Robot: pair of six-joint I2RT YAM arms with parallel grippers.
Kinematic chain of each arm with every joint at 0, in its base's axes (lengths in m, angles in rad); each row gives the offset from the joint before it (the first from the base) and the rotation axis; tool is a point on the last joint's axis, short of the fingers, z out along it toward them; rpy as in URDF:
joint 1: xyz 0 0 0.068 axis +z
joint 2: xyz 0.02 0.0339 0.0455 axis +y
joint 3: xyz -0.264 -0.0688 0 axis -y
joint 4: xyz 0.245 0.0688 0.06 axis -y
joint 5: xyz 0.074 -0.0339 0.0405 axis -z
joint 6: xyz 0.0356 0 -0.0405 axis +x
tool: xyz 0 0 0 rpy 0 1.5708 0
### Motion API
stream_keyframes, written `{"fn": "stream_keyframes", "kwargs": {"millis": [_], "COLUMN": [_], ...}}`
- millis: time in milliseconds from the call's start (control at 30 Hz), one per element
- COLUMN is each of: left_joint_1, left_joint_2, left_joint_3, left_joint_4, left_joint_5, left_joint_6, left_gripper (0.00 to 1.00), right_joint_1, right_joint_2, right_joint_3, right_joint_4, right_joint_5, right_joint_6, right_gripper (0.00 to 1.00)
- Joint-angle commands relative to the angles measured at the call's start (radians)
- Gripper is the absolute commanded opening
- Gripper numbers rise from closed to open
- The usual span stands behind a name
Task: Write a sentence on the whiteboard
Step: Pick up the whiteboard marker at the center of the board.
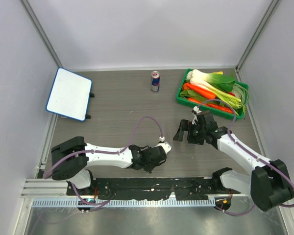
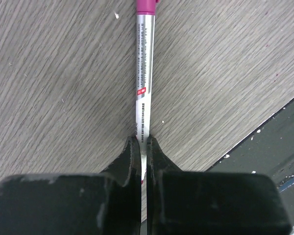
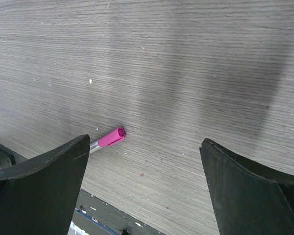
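Note:
The whiteboard (image 1: 69, 94), white with a blue rim, stands tilted at the far left of the table. No sentence shows on its face. A silver marker (image 2: 143, 63) with a magenta cap (image 3: 111, 137) lies on the wood near the front edge. My left gripper (image 2: 143, 142) is shut on the marker's barrel end, low over the table (image 1: 156, 155). My right gripper (image 3: 144, 142) hangs open to the right of the marker, above bare wood, holding nothing; in the top view it is at mid-right (image 1: 187, 132).
A drink can (image 1: 155, 81) stands at the back centre. A green crate (image 1: 182, 93) of carrots and leafy greens sits at the back right. A black mounting rail (image 1: 147, 186) runs along the near edge. Walls close in on three sides.

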Motion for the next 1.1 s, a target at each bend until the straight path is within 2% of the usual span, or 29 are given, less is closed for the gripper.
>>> {"fn": "stream_keyframes", "kwargs": {"millis": [0, 100, 233, 433, 600, 667, 767, 900, 1067], "left_joint_1": [-0.001, 0.019, 0.139, 0.43, 0.584, 0.637, 0.693, 0.713, 0.713], "left_joint_2": [0.036, -0.024, -0.104, -0.195, -0.253, -0.293, -0.353, -0.394, -0.408], "left_joint_3": [-0.004, 0.015, 0.03, 0.074, 0.131, 0.119, 0.075, 0.062, 0.038], "left_joint_4": [-0.022, -0.011, -0.014, -0.026, -0.016, 0.027, 0.134, 0.184, 0.265], "left_joint_5": [-0.073, -0.121, -0.052, 0.258, 0.515, 0.63, 0.756, 0.829, 0.899], "left_joint_6": [-0.043, -0.048, -0.057, -0.071, -0.077, -0.103, -0.156, -0.204, -0.266], "left_gripper": [0.0, 0.0, 0.0, 0.0, 0.0, 0.0, 0.0, 0.0, 0.0], "right_joint_1": [-0.003, -0.005, -0.003, -0.003, -0.002, 0.0, 0.027, 0.102, 0.147], "right_joint_2": [-0.005, -0.006, -0.034, -0.069, -0.084, -0.083, -0.072, -0.04, 0.058], "right_joint_3": [0.053, 0.084, 0.11, 0.144, 0.121, 0.102, 0.094, 0.107, 0.147], "right_joint_4": [0.031, 0.005, 0.014, 0.044, 0.224, 0.348, 0.524, 0.665, 0.764], "right_joint_5": [-0.014, -0.009, -0.022, -0.126, -0.276, -0.371, -0.423, -0.391, -0.425], "right_joint_6": [-0.013, -0.019, -0.023, -0.04, 0.052, 0.121, 0.24, 0.322, 0.372], "right_gripper": [0.99, 0.99, 0.99, 0.99, 0.99, 0.98, 0.92, 0.83, 0.63]}}
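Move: Pinched at its white end and still down near the table, the marker has its middle about 4 cm ahead and 3 cm right of the left hand. The open right gripper is roughly 12 cm ahead of the left hand, 14 cm right and 5 cm higher. From the right hand the marker's middle is some 8 cm back, 11 cm left and 5 cm below; the can stands about 27 cm ahead and 13 cm left at its height, the vegetable crate 22 cm ahead, 20 cm right. Lifting the marker off the table, the left hand sweeps forward about 12 cm and then climbs to some 19 cm, its shut fingers keeping their pinch while the wrist rolls nearly 50 degrees to aim them rightward at the other gripper. The right hand rises about 16 cm and swings 11 cm left to meet it, its fingers tilting up towards the left and closing partway, short of the marker. ##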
